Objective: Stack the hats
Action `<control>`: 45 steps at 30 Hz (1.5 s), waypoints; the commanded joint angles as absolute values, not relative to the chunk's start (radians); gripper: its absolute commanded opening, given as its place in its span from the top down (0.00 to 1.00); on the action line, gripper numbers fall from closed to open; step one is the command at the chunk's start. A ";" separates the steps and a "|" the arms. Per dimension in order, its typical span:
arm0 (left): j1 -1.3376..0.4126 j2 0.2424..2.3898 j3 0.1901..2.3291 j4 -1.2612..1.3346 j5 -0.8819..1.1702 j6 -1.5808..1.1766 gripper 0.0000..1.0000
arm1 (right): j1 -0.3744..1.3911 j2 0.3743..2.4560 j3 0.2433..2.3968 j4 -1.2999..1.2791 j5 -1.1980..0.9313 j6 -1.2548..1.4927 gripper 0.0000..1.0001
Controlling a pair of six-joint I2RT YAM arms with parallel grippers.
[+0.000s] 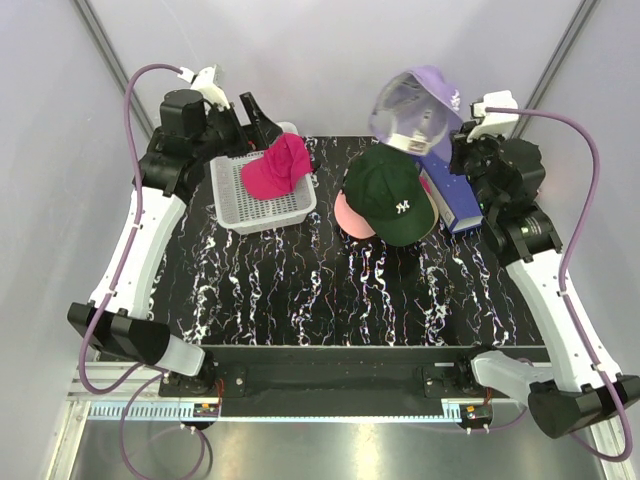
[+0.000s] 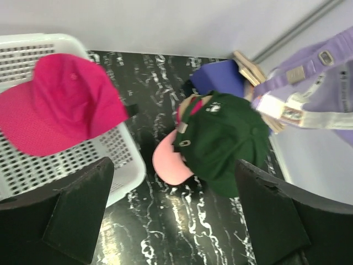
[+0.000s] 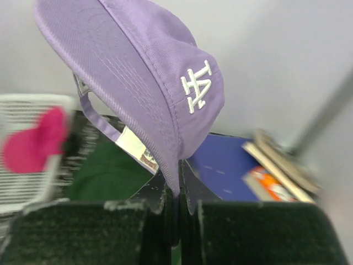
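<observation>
A magenta hat (image 1: 275, 165) (image 2: 60, 102) lies in the white mesh basket (image 1: 235, 205) at the back left. High above it hangs my left gripper (image 1: 250, 120) (image 2: 174, 165), open, with nothing between its fingers. At centre right a dark green hat (image 1: 390, 195) (image 2: 226, 143) with a white logo sits on top of a light pink hat (image 1: 347, 215) (image 2: 168, 160), of which only the brim shows. My right gripper (image 1: 455, 135) (image 3: 179, 190) is shut on the edge of a lavender hat (image 1: 420, 100) (image 3: 138, 66), holding it in the air above and behind the green hat.
A blue book (image 1: 455, 200) (image 3: 220, 165) lies on the black marbled table right of the green hat, with more books to the right of it. The basket's rim (image 2: 33, 38) is far below my left fingers. Grey walls close in the back and sides.
</observation>
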State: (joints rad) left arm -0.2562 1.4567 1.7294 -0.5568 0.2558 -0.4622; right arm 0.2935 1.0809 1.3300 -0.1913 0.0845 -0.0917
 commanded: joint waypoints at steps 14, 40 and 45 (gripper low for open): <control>-0.250 1.494 1.770 -0.569 0.184 -0.413 0.05 | 0.391 1.204 1.362 -0.201 0.500 -0.500 1.00; -0.245 1.398 1.634 -0.569 0.137 -0.402 0.03 | 0.793 1.336 1.278 -0.343 0.572 -0.529 1.00; -0.242 1.373 1.600 -0.566 0.129 -0.405 0.03 | 0.815 1.371 1.281 -0.406 0.546 -0.525 1.00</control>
State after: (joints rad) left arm -0.2512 1.4307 1.6184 -0.6025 0.1528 -0.4179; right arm 0.7883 1.3491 1.2819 -0.3431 0.6075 -0.5392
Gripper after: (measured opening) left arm 0.973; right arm 0.032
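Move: The right hand already holds the purple hat by its brim. The green hat on top of the stack lies some 8 cm ahead of the right hand, 5 cm to its left and 30 cm below. The pink brim sticks out at the bottom, about 5 cm ahead, 11 cm left and 39 cm down; the blue binder is 14 cm ahead, 13 cm right, 39 cm down. From the left hand the green hat lies about 4 cm ahead, 22 cm right, 27 cm below. Keeping its pinch on the purple hat's brim, the right hand swings about 6 cm out to its right and slightly forward, then turns back left across the stack for some 16 cm while sinking about 14 cm in all towards the green hat, its left side rolling down some 40 degrees. The left hand, empty and open, eases about 5 cm down towards the basket. ##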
